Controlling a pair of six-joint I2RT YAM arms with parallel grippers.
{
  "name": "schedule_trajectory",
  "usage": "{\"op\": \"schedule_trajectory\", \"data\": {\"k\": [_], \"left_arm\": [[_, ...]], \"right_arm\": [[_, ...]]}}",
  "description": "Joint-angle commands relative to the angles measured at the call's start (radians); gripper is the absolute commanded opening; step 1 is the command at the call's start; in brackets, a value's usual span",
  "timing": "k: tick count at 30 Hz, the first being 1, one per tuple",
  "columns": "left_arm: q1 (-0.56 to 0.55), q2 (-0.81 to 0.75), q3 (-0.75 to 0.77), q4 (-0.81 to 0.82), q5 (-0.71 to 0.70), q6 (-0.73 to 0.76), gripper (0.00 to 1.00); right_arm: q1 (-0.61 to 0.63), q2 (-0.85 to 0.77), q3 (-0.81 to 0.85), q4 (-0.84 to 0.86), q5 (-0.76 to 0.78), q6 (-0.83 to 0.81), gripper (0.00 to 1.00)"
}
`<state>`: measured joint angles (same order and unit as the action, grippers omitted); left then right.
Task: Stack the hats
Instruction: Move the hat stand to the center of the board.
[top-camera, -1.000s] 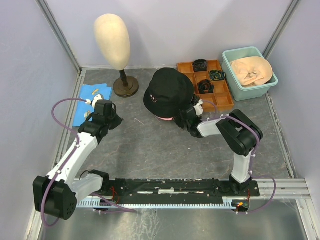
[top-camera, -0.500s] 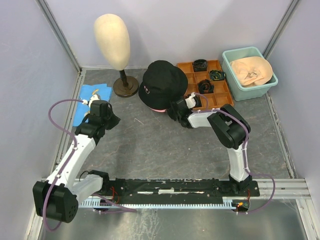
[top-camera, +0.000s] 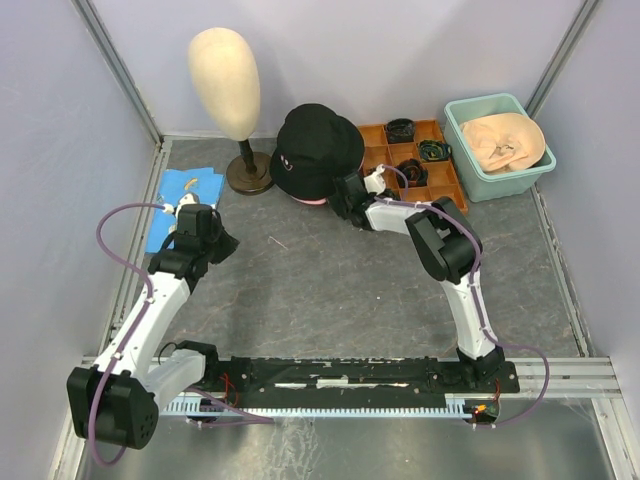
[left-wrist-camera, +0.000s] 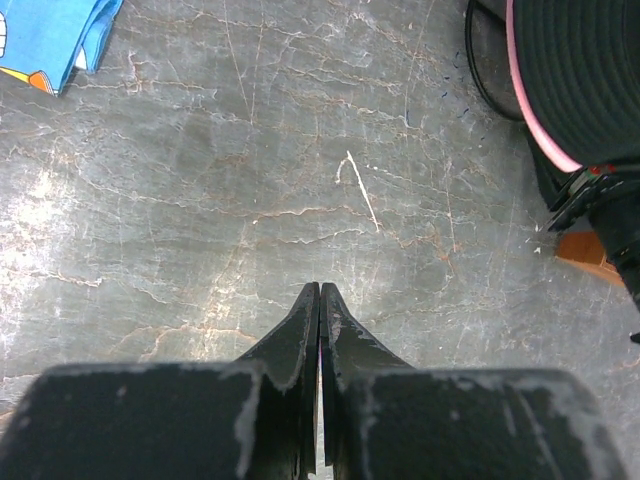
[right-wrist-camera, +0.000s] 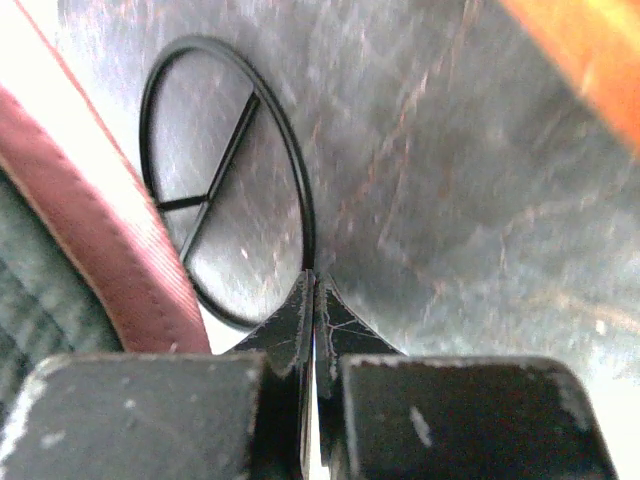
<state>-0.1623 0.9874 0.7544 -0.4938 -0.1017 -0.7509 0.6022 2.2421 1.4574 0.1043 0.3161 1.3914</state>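
A black hat (top-camera: 318, 145) sits on top of a pink hat, whose brim (top-camera: 312, 200) shows under it, at the back middle of the table. In the left wrist view the black hat (left-wrist-camera: 590, 60), the pink brim (left-wrist-camera: 530, 110) and a black wire ring (left-wrist-camera: 478, 70) under them show at the top right. My right gripper (top-camera: 338, 197) is shut at the stack's right edge. In its own view its tips (right-wrist-camera: 313, 282) meet the wire ring (right-wrist-camera: 305, 200), with the pink brim (right-wrist-camera: 110, 230) to the left. My left gripper (top-camera: 230, 243) (left-wrist-camera: 320, 290) is shut and empty above bare table. A beige hat (top-camera: 503, 140) lies in the teal tub (top-camera: 480, 182).
A cream mannequin head (top-camera: 225, 80) on a brown stand (top-camera: 250, 175) rises just left of the stack. An orange compartment tray (top-camera: 445, 195) with dark items lies to its right. A blue cloth (top-camera: 185, 190) lies by the left wall. Walls close in the back and sides.
My right gripper and the black-on-pink stack have slid back and to the left, toward the mannequin stand. The left gripper has barely moved and stayed shut.
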Motion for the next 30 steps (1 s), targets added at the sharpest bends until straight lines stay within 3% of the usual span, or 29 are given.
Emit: {"op": "schedule_trajectory", "data": {"k": [1,7,9,16,24,27,30], "left_arm": [[0.009,-0.013,-0.001,0.024,0.013,0.018,0.03],[0.016,0.024,0.021,0.048,-0.005,0.029,0.03],[0.025,0.059,0.044,0.078,-0.009,0.033,0.07],[0.037,0.308,0.238,0.193,-0.051,0.096,0.15],[0.036,0.582,0.424,0.385,-0.147,0.251,0.38],[0.036,0.667,0.449,0.500,-0.162,0.327,0.45],[0.035,0.757,0.480,0.618,-0.126,0.434,0.46]], "right_arm": [[-0.066,0.053,0.083,-0.134,0.044,-0.042,0.00],[-0.105,-0.009,0.066,-0.147,0.042,-0.118,0.00],[-0.105,-0.063,0.024,-0.144,0.036,-0.142,0.00],[-0.102,-0.270,-0.136,-0.165,0.002,-0.183,0.00],[-0.103,-0.490,-0.194,-0.266,-0.001,-0.299,0.27],[-0.112,-0.608,-0.244,-0.298,0.010,-0.325,0.31],[-0.139,-0.713,-0.313,-0.317,0.007,-0.334,0.32]]}}
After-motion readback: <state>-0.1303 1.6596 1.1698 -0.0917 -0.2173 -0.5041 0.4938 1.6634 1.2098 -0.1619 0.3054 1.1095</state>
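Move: The head-shaped hat stand's round base lies about 30 cm ahead of the left hand, 3 cm to its right and 14 cm below. The blue cloth is some 20 cm ahead and 12 cm left, 14 cm below; the stacked black hat, 27 cm ahead and 18 cm right, near hand height. From the right hand that base is about 10 cm ahead and 22 cm left, just below. Left hand opens halfway, reaching 19 cm forward towards the hat stand; right retreats up-right from the black hat. ##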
